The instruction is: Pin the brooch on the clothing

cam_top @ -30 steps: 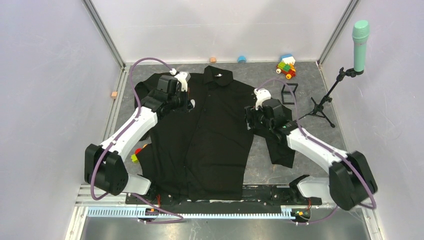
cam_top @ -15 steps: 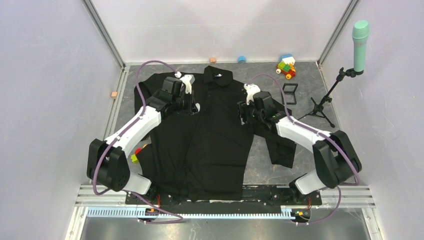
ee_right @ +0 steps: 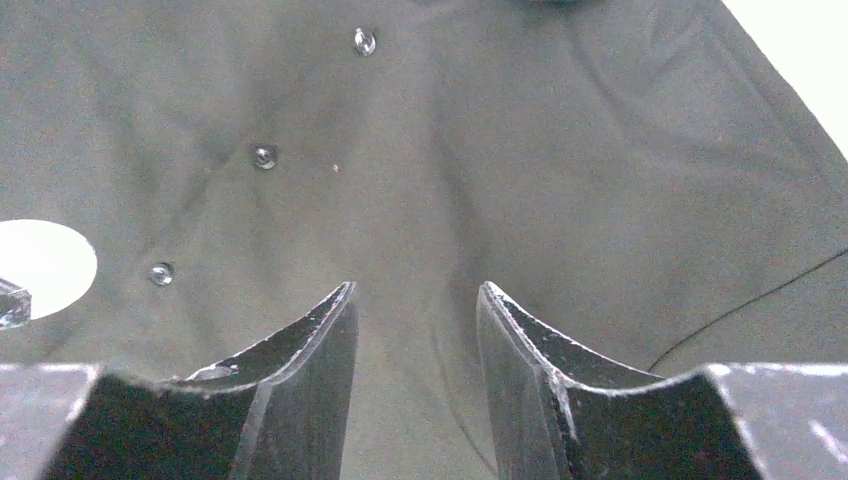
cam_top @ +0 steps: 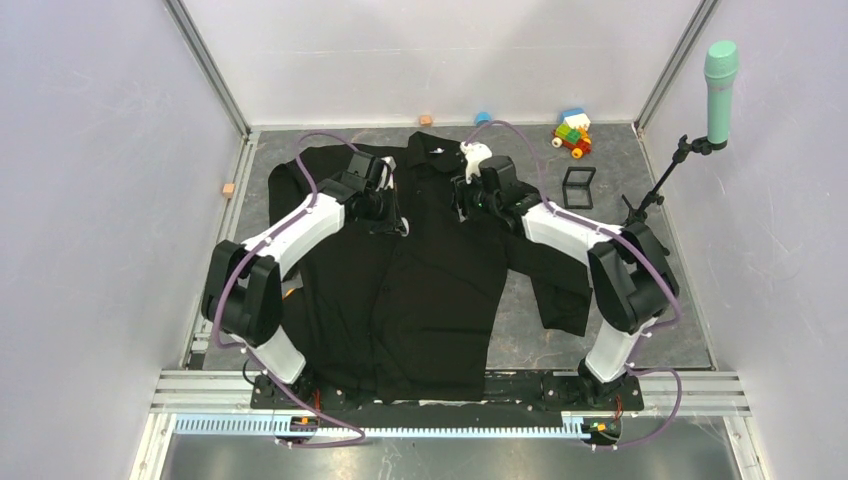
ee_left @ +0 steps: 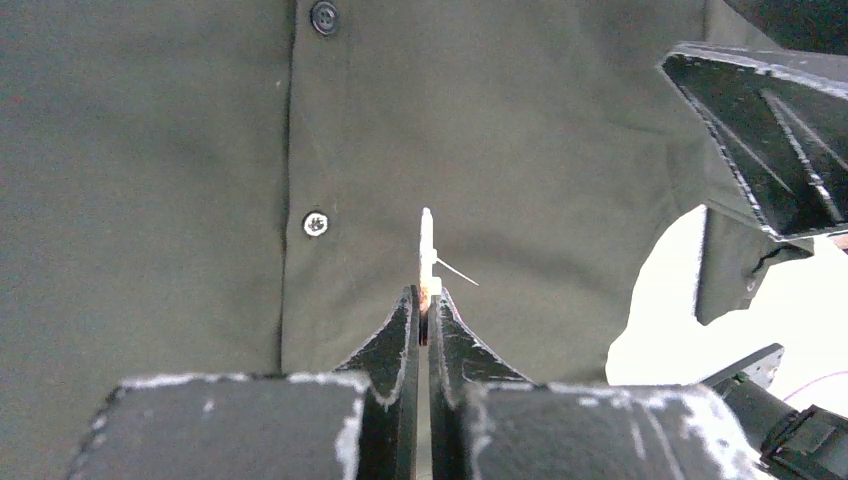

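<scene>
The clothing [cam_top: 430, 260], a black button-front shirt, lies flat on the table with its collar at the far side. My left gripper [ee_left: 422, 292] is shut on the brooch [ee_left: 427, 245], a thin pale disc held edge-on above the button placket, its pin sticking out to the right. From above, the left gripper [cam_top: 397, 222] hovers over the shirt's left chest. My right gripper [ee_right: 415, 287] stands open well above the fabric, with nothing between its fingers. In the top view the right gripper [cam_top: 460, 203] is right of the placket, close to the left one. The brooch [ee_right: 40, 262] shows as a pale round face at the right wrist view's left edge.
A small black square frame box [cam_top: 579, 186] stands right of the shirt. A microphone stand [cam_top: 660, 190] is at the right. Toy bricks [cam_top: 573, 132], a blue piece [cam_top: 483, 118] and an orange cube [cam_top: 426, 119] lie along the back wall. Another cube [cam_top: 229, 189] sits at the left.
Both arms have swung inward toward the shirt's upper chest, the right one the farther. The right jaws have narrowed. The left gripper has stayed shut on the brooch.
</scene>
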You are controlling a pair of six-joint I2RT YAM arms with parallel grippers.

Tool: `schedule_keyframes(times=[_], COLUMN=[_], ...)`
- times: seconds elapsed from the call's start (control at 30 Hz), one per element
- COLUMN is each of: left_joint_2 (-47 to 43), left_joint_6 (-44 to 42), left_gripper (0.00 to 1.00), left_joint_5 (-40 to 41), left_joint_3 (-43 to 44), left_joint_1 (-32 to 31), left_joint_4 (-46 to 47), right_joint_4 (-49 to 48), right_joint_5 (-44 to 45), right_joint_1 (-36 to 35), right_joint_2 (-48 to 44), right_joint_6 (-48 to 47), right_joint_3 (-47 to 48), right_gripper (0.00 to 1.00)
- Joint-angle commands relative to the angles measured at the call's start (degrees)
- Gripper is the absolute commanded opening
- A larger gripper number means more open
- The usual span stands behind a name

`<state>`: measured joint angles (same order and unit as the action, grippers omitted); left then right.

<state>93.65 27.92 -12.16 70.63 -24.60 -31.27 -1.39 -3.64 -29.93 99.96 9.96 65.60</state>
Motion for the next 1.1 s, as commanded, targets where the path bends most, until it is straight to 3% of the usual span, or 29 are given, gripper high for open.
schedule_keyframes(times=[0.0, 0.47, 0.63, 0.8, 0.83, 0.97, 1.07], left_joint_2=[4.03, 17.54, 19.49, 20.87, 21.24, 22.24, 23.37], left_joint_6=[2.26, 5.45, 5.81, 6.57, 6.68, 7.8, 8.94], left_gripper=[0.02, 0.02, 0.02, 0.02, 0.02, 0.02, 0.02], left_joint_5=[-0.62, -3.61, -3.47, -3.45, -3.68, -3.13, -1.53], left_joint_3=[4.77, 17.56, 18.75, 19.54, 19.66, 19.78, 20.54], left_joint_1=[-2.1, -7.24, -7.57, -7.57, -7.57, -7.59, -7.59], left_joint_4=[-2.04, -5.38, -5.99, -5.92, -5.64, -4.68, -4.68], right_joint_4=[2.16, 7.74, 7.87, 7.66, 7.41, 5.87, 3.45], right_joint_5=[2.14, 2.76, 1.94, 1.71, 1.71, 1.92, 0.61], right_joint_1=[-0.55, -0.57, -0.57, -0.56, -0.57, -0.56, -0.31], right_joint_2=[3.74, 16.53, 17.91, 18.93, 18.95, 17.72, 15.11], right_joint_6=[-3.6, -10.93, -11.1, -11.21, -11.16, -10.01, -7.35], right_joint_3=[2.48, 12.82, 13.2, 12.12, 11.77, 9.72, 7.15], right_gripper=[0.52, 0.51, 0.39, 0.34, 0.3, 0.02, 0.0])
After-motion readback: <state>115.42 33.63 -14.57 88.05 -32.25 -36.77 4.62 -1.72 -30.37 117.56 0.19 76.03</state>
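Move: Beneath the right hand, some 9 cm down and about 2 cm forward with no offset left or right, lies the patch of clothing that its half-open fingers will pinch. The nearest button lies about 9 cm left of that patch, level with it, and the collar is some 17 cm beyond the patch and 6 cm left. From the left hand, which holds the brooch, the same patch is about 14 cm right, 2 cm ahead and 10 cm down. Dropping about 9 cm onto the clothing, the right hand rolls some 15 degrees, its left side sinking, eases slightly forward, then stays low and shuts its fingers, pinching up a bit of cloth. The left hand keeps its grip on the brooch and swings about 8 cm to the right while sinking 5–6 cm, its fingers tipping more steeply down, towards the pinched patch. ##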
